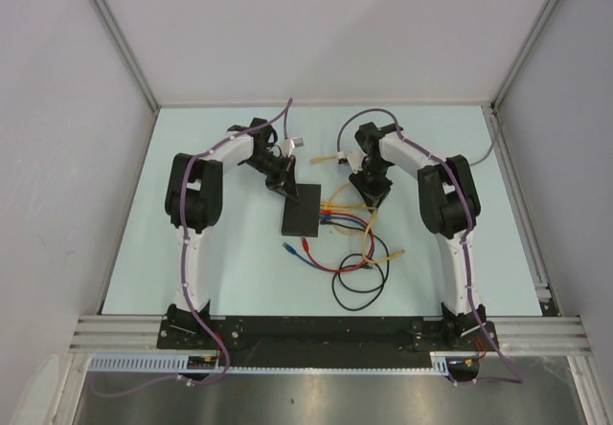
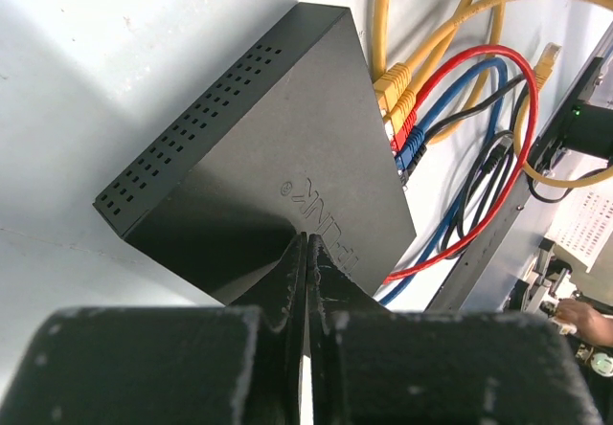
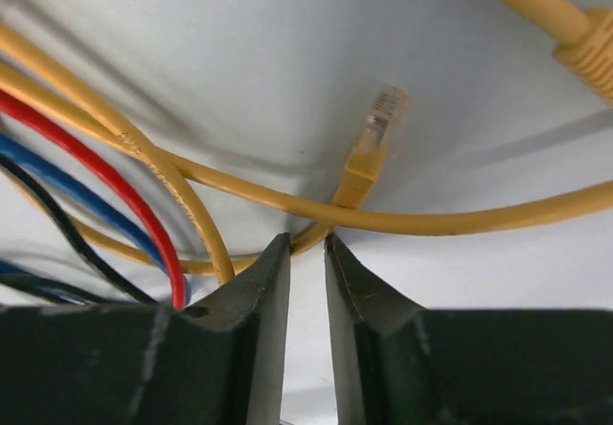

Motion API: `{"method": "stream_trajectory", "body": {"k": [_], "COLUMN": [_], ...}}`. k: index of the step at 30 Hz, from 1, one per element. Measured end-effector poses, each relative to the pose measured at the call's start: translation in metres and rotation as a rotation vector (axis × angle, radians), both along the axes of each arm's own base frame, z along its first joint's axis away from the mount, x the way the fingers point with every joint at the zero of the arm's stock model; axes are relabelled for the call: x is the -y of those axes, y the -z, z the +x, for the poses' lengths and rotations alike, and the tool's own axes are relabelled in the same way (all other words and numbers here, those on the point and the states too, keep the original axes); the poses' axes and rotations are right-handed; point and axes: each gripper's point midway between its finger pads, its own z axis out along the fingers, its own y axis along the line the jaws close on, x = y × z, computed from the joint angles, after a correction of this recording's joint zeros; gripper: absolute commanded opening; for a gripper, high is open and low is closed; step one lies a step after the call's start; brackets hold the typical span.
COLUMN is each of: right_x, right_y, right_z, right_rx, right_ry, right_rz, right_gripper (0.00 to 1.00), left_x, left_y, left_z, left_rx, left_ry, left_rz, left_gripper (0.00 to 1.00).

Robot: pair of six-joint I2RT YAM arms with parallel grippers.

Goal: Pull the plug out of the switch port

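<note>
The switch, a flat matte-black box, lies mid-table with vent holes along one side. Yellow, red and blue plugs sit in the ports on its right edge. My left gripper is shut, its tips resting on the switch's top near its far end, with nothing between them. My right gripper hangs over the cables right of the switch. Its jaws stand a narrow gap apart, a yellow cable crossing just beyond the tips. A loose yellow plug lies past it.
Red, blue and black cables run left of my right fingers. A loop of red and black cable lies nearer the bases, with loose cable ends beside it. White walls enclose the table; a rail runs along its near edge.
</note>
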Motion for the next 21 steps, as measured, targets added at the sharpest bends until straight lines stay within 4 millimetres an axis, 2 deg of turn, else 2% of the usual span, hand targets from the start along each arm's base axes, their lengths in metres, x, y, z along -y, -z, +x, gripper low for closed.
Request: {"method": "stream_trajectory", "body": {"k": [1, 2, 4, 5, 8, 12, 16, 21], "right_x": [0.002, 0.004, 0.009, 0.013, 0.030, 0.067, 0.118, 0.164], "right_y": [0.000, 0.001, 0.001, 0.001, 0.001, 0.000, -0.005, -0.024], "right_z": [0.001, 0.002, 0.004, 0.004, 0.010, 0.025, 0.044, 0.082], "right_rx": [0.013, 0.023, 0.042, 0.048, 0.078, 0.117, 0.155, 0.239], "right_ry": [0.001, 0.001, 0.011, 0.013, 0.024, 0.058, 0.128, 0.212], "right_rz": [-0.015, -0.029, -0.054, -0.065, -0.122, -0.209, -0.299, -0.365], "right_gripper": [0.21, 0.13, 0.11, 0.05, 0.00, 0.00, 0.00, 0.00], "left_x": [0.000, 0.000, 0.000, 0.000, 0.000, 0.000, 0.000, 0.000], "left_y": [0.000, 0.000, 0.000, 0.000, 0.000, 0.000, -0.001, -0.002], "left_z": [0.000, 0.000, 0.000, 0.000, 0.000, 0.000, 0.001, 0.004], "left_rx": [0.000, 0.000, 0.000, 0.000, 0.000, 0.000, 0.002, 0.014], "left_ry": [0.000, 0.000, 0.000, 0.000, 0.000, 0.000, 0.000, 0.000], "left_rz": [0.000, 0.000, 0.000, 0.000, 0.000, 0.000, 0.002, 0.008], "left_gripper": [0.01, 0.02, 0.02, 0.02, 0.02, 0.02, 0.01, 0.02]}}
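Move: The right hand is already down low, fingers part open around the cable neck of a loose yellow plug, whose middle lies about 3 cm ahead and 1 cm lower. Another yellow cable crosses that neck roughly 1 cm ahead; the red-blue-black cables run some 4 cm left and 4 cm back, and the switch sits about 16 cm left and 2 cm back, roughly level. From the left hand, the plug is some 19 cm right, level fore and aft, 4 cm lower. The right fingers shut on the yellow cable just behind its plug and, staying low at first, pull it away from the switch: about 16 cm right and 8 cm forward, gathering speed and lifting a little towards the end. The wrist tilts some 25 degrees, fingertips swinging out to the right and forward, with a slight clockwise turn. ##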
